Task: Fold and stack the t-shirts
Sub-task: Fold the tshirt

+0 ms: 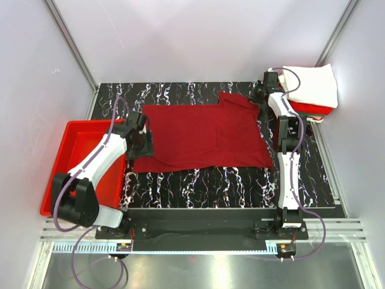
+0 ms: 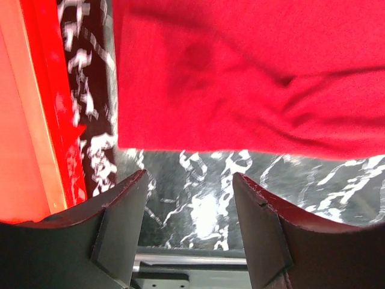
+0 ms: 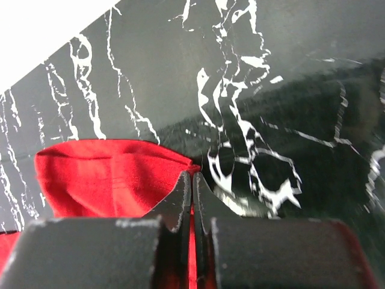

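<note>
A dark maroon-red t-shirt (image 1: 198, 135) lies spread flat on the black marbled table (image 1: 228, 180). My right gripper (image 1: 260, 100) is at the shirt's far right sleeve. In the right wrist view its jaws (image 3: 192, 178) are pressed together on the red cloth (image 3: 102, 177), and a strip of fabric shows between them. My left gripper (image 1: 144, 142) hovers at the shirt's left edge. Its fingers (image 2: 189, 183) stand open over bare table, just short of the shirt's hem (image 2: 240, 78). Folded t-shirts (image 1: 310, 85), white on top with red beneath, are stacked at the far right corner.
A rigid bright red tray (image 1: 69, 159) sits off the table's left side, and its wall (image 2: 36, 120) runs close to my left gripper. White enclosure walls with metal posts surround the table. The right arm stretches along the table's right edge.
</note>
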Controlling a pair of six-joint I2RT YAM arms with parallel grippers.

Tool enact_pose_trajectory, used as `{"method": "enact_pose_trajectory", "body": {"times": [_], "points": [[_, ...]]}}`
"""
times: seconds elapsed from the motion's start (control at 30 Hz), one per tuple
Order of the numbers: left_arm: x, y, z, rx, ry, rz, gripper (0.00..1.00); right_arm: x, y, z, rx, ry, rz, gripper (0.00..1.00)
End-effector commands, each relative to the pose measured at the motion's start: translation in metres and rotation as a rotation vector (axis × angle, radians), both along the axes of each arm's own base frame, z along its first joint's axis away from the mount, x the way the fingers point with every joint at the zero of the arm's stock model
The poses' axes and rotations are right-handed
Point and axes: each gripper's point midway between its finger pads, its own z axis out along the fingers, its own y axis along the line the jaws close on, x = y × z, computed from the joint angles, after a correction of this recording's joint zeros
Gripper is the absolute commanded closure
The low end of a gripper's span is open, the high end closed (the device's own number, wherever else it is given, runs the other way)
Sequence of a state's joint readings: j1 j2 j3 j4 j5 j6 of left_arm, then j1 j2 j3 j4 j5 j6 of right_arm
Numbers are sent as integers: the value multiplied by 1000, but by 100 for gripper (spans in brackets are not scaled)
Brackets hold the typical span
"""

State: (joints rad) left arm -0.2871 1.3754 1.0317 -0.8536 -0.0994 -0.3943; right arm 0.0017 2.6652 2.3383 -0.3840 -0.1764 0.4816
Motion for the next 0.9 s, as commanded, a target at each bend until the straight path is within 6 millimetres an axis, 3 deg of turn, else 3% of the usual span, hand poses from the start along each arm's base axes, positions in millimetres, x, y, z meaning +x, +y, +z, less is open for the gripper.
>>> {"method": "enact_pose_trajectory", "body": {"times": [0.0, 0.07, 0.1, 0.17, 0.3, 0.37, 0.4, 0.43, 0.47, 0.5, 0.57, 0.63, 0.67, 0.7, 0.73, 0.77, 0.8, 0.87], "points": [[39, -12, 35, -85, -85, -19, 36, 10, -7, 101, -54, -187, -23, 100], [53, -11, 35, -88, -70, -19, 37, 7, -9, 108, -55, -187, -35, 100], [64, -11, 48, -89, -90, -20, 36, 7, -29, 117, -58, -194, -69, 100], [81, -6, 44, -83, -63, 6, 37, 5, -48, 119, -40, -190, -121, 100], [125, -16, 57, -147, -106, 45, 37, 2, -69, 134, -15, -210, -161, 100], [143, -14, 57, -141, -127, 57, 37, 4, -74, 141, -3, -226, -164, 100], [150, -12, 42, -124, -86, 73, 37, 4, -81, 143, 5, -230, -173, 100], [165, -11, 51, -127, -115, 80, 37, 6, -82, 144, 22, -233, -177, 100], [173, -5, 47, -124, -109, 98, 37, 9, -83, 154, 38, -254, -166, 100], [179, -1, 30, -114, -65, 115, 38, 11, -85, 149, 48, -249, -166, 100], [201, 7, 34, -115, -94, 138, 38, 15, -82, 161, 70, -274, -141, 100], [216, 12, 15, -110, -58, 152, 38, 20, -78, 161, 85, -283, -120, 100], [231, 15, 27, -116, -90, 160, 39, 21, -77, 155, 90, -276, -115, 100], [238, 16, 6, -113, -48, 168, 39, 23, -76, 153, 93, -276, -112, 100], [244, 17, 2, -116, -42, 171, 39, 24, -76, 158, 97, -288, -102, 100], [261, 18, 15, -126, -90, 174, 39, 25, -75, 154, 101, -282, -97, 100], [264, 18, -5, -132, -48, 185, 39, 25, -74, 151, 106, -279, -95, 100], [283, 14, -11, -178, -79, 184, 39, 26, -70, 147, 123, -279, -74, 100]]}}
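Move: The left hand, open and empty, has the shirt's far left corner some 36 cm ahead, 2 cm to its left and 9 cm below. The shirt's near left corner lies about 5 cm left and almost level with the hand, 9 cm below; the red bin's middle is 28 cm to its left. The right hand already holds the shirt's far right corner. From that hand, the folded stack's middle stands about 24 cm right, level in reach and 3 cm higher, while the shirt's far left corner is 60 cm left and 3 cm back. The right hand keeps its shut pinch on the shirt's far right corner and raises it about 14 cm, carrying it some 8 cm right towards the folded stack while the fingers tip up towards forward. Meanwhile the left hand sweeps about 27 cm forward along the shirt's left edge towards the far left corner, rising some 4 cm and then sinking 6, easing a little left at the end and turning slightly counter-clockwise, fingers open and touching nothing. ##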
